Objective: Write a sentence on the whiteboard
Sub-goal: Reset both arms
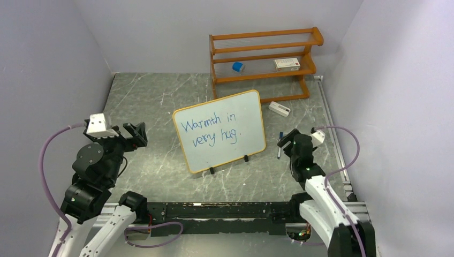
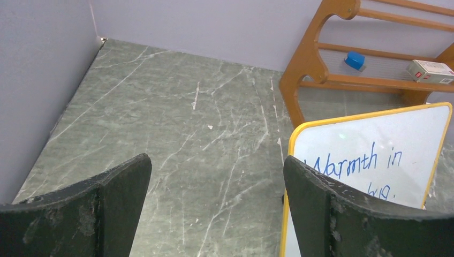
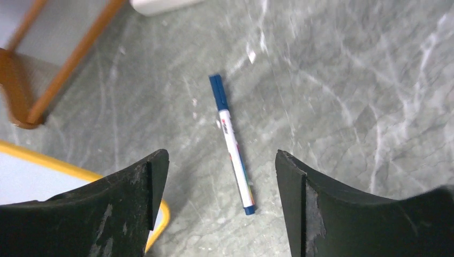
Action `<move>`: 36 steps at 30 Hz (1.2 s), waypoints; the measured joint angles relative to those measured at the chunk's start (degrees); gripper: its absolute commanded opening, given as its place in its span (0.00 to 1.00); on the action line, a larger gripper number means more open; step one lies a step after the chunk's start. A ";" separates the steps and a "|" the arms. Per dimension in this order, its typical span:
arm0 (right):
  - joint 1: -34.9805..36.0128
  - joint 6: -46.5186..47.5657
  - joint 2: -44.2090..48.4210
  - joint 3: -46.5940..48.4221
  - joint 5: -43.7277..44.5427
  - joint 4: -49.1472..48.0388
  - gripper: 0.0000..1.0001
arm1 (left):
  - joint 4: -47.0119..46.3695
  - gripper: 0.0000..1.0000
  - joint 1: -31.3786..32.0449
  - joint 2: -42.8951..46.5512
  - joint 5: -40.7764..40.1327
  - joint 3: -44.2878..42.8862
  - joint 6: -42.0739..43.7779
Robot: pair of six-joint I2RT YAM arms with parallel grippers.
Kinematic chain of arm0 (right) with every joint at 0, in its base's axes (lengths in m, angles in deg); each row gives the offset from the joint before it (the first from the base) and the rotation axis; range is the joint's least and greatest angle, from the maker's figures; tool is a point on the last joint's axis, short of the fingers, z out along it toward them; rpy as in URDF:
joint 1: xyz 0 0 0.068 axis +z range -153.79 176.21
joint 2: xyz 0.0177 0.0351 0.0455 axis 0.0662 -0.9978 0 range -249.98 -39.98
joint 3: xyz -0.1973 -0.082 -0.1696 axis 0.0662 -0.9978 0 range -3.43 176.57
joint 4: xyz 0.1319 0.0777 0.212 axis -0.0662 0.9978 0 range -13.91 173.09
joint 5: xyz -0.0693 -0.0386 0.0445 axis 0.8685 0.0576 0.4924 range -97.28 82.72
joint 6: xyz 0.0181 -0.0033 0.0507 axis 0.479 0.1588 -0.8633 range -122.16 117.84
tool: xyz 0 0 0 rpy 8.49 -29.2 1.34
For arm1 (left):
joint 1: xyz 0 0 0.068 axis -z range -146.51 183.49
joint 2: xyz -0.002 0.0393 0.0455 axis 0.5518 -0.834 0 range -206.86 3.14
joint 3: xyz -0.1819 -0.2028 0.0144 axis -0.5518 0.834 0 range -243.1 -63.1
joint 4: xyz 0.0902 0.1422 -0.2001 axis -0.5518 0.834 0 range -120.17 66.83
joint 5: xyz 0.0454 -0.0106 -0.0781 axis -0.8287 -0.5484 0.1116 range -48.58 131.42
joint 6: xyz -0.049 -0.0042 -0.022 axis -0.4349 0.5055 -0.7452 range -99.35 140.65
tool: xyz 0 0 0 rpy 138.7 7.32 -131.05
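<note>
The whiteboard (image 1: 220, 131) stands tilted on two black feet mid-table, its orange-yellow frame also showing at the whiteboard (image 2: 369, 155) in the left wrist view. The sentence (image 1: 210, 131) in blue marker reads "Warmth in very hug." in two lines; the sentence (image 2: 356, 163) is partly cut off by a finger in the left wrist view. A white marker with a blue cap (image 3: 231, 143) lies flat on the table, right of the board, below my open right gripper (image 3: 221, 163). The same marker (image 1: 279, 146) shows by the right gripper (image 1: 286, 140). My left gripper (image 1: 135, 134) stands open and empty, left of the board.
An orange wooden shelf rack (image 1: 265, 61) stands at the back, holding a blue object (image 1: 237, 66) and a small white box (image 1: 287, 63). A white eraser-like block (image 1: 279, 108) lies in front of the rack. Walls enclose the table on three sides.
</note>
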 measured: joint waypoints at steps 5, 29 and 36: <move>-0.07 2.43 10.56 6.91 1.16 10.16 1.00 | 2.10 0.97 0.00 0.04 1.75 -2.58 0.87; -0.17 25.81 29.55 30.71 2.03 29.51 1.00 | 7.65 0.97 0.83 11.93 -2.12 -3.89 2.32; 0.22 28.02 31.26 30.51 1.25 29.29 1.00 | 7.65 0.97 0.83 10.62 -3.10 -1.68 2.01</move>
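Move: The marker lies already free on the table, cap end outward, its middle about 4 cm ahead of the right hand, 1 cm to its left and 6 cm below. The white stapler is some 20 cm beyond the marker and 2 cm to its right; the whiteboard's middle is about 27 cm left of the marker and 5 cm farther out. From the left hand the marker is roughly 11 cm ahead, 56 cm right and 31 cm below. The marker is left behind as the right hand climbs fast, some 26 cm, drawing back about 8 cm and drifting right; its fingers spread from part-open to full, and the wrist lifts its point to near level while rolling its left side down. Empty and open, the left hand backs off about 6 cm, rising and easing left away from the whiteboard, then sinks and comes slightly forward again. ##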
